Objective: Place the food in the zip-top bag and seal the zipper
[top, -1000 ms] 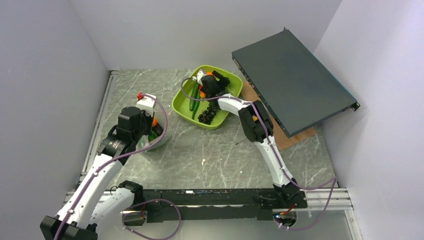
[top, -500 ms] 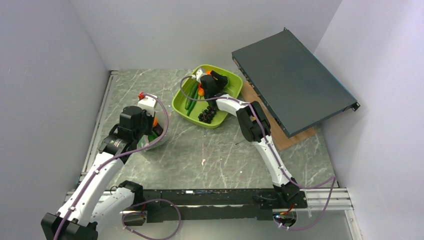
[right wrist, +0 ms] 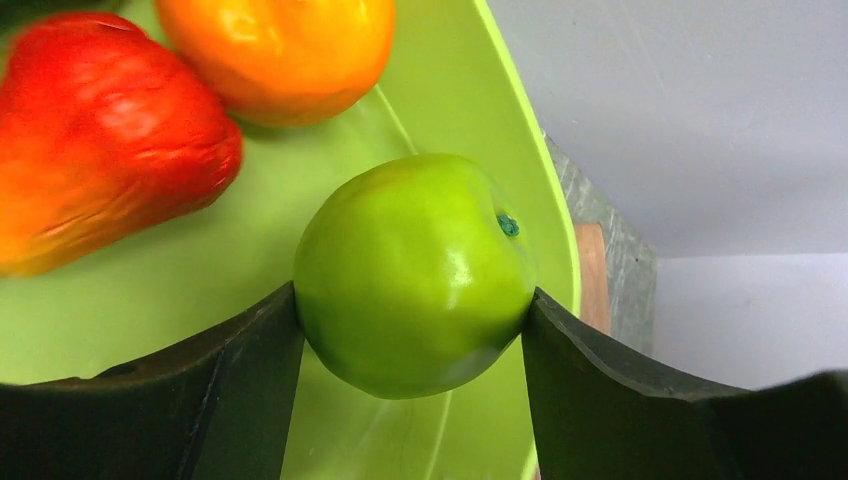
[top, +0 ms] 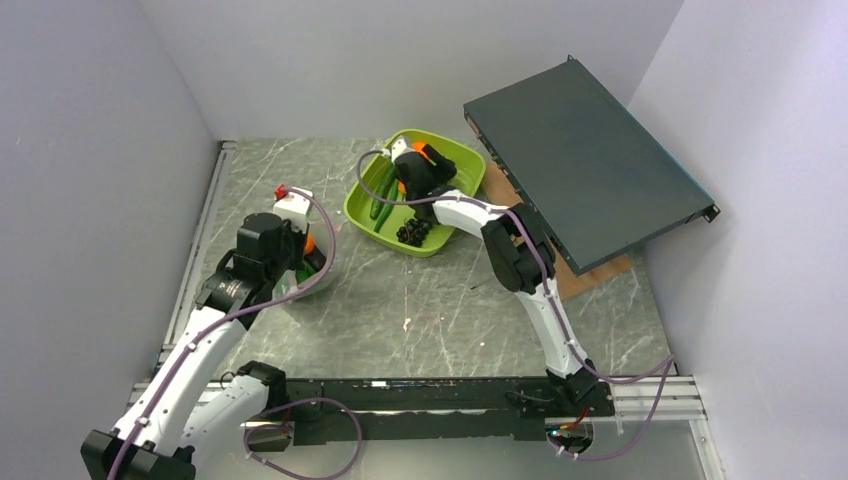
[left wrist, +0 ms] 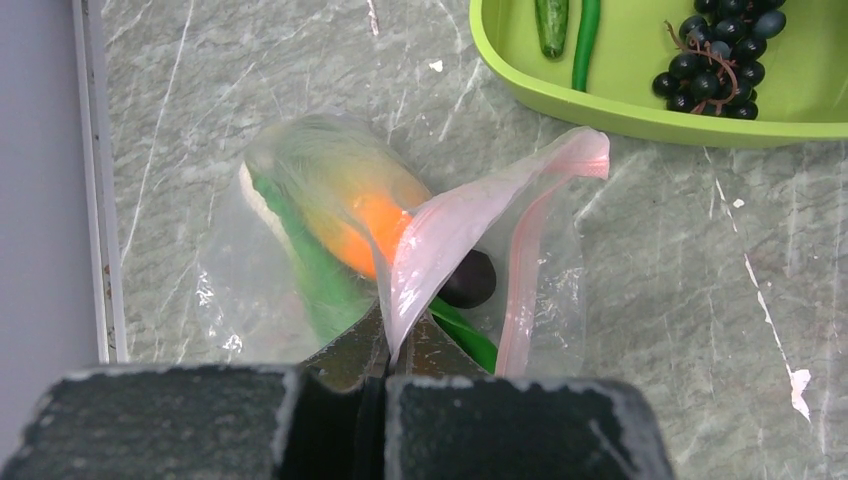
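Observation:
The clear zip-top bag [left wrist: 250, 270] lies on the table with an orange [left wrist: 375, 225], a white-green leek [left wrist: 300, 250] and a dark eggplant [left wrist: 468, 280] inside. My left gripper [left wrist: 392, 335] is shut on the bag's mouth flap, lifting it; the pink zipper [left wrist: 525, 260] runs beside it. My right gripper [right wrist: 410, 300] is in the lime-green tray [right wrist: 500, 120], both fingers pressed against the green apple [right wrist: 410, 270]. A red pepper [right wrist: 100, 140] and an orange fruit [right wrist: 280, 50] lie beyond it. In the top view the right gripper [top: 415, 170] is over the tray's far part.
The tray [left wrist: 600, 105] also holds dark grapes [left wrist: 715, 55], a cucumber [left wrist: 550, 20] and a green pod [left wrist: 585, 40]. A dark flat metal case [top: 590, 160] leans over a wooden board [top: 590, 275] at the right. Walls stand close on three sides.
My right gripper has closed on the green apple and risen a little inside the tray. The left arm and the bag have stayed put.

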You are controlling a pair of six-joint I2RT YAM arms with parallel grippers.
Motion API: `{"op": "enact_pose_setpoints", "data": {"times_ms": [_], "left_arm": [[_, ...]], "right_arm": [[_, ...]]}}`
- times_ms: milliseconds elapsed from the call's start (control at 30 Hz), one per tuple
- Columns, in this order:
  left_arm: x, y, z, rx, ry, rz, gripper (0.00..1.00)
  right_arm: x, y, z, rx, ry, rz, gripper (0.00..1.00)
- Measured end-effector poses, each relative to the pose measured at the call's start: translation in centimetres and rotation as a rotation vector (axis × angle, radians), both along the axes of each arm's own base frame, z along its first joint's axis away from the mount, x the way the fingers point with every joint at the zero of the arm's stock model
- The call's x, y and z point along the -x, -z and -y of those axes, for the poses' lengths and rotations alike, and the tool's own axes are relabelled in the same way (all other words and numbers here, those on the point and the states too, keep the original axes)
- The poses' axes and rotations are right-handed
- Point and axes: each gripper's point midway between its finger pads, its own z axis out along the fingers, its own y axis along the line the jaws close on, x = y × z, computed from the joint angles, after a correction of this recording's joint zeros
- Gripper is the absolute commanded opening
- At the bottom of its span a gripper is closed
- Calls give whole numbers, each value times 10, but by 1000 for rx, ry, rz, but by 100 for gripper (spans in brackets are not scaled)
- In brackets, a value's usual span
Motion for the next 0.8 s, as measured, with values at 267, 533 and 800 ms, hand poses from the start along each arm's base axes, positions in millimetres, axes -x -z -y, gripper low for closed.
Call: {"op": "enact_pose_setpoints", "data": {"times_ms": [267, 533, 800], "left_arm": [[2, -6, -1, 7, -1, 23, 0], [4, -9, -1, 11, 0, 31, 0], [5, -12, -2, 14, 0, 41, 0]], "right_arm": [[75, -49, -28, -176, -33, -9, 0], [150, -64, -29, -455, -122, -140, 0], [246, -97, -82, -745, -452, -266, 0]]}}
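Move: The green apple is already between my right fingers, just above the tray floor. The bag's open mouth lies about 26 cm back, 25 cm to the left and some 10 cm higher. The grapes lie about 12 cm back and 6 cm left of that hand. The red fruit is 8 cm to its left, level with it, and the orange 6 cm ahead and 5 cm left. From my left hand the bag mouth is about 3 cm ahead and 4 cm right, slightly lower. I draw my right hand back some 25 cm and lift it about 10 cm, carrying the apple out of the tray past its near edge. Late in the sweep I swing about 8 cm left towards the bag. On the way the wrist rolls its left side up by about 45 degrees and turns counter-clockwise, with the grip unchanged. My left hand keeps pinching the bag's rim and rises only about a centimetre. ##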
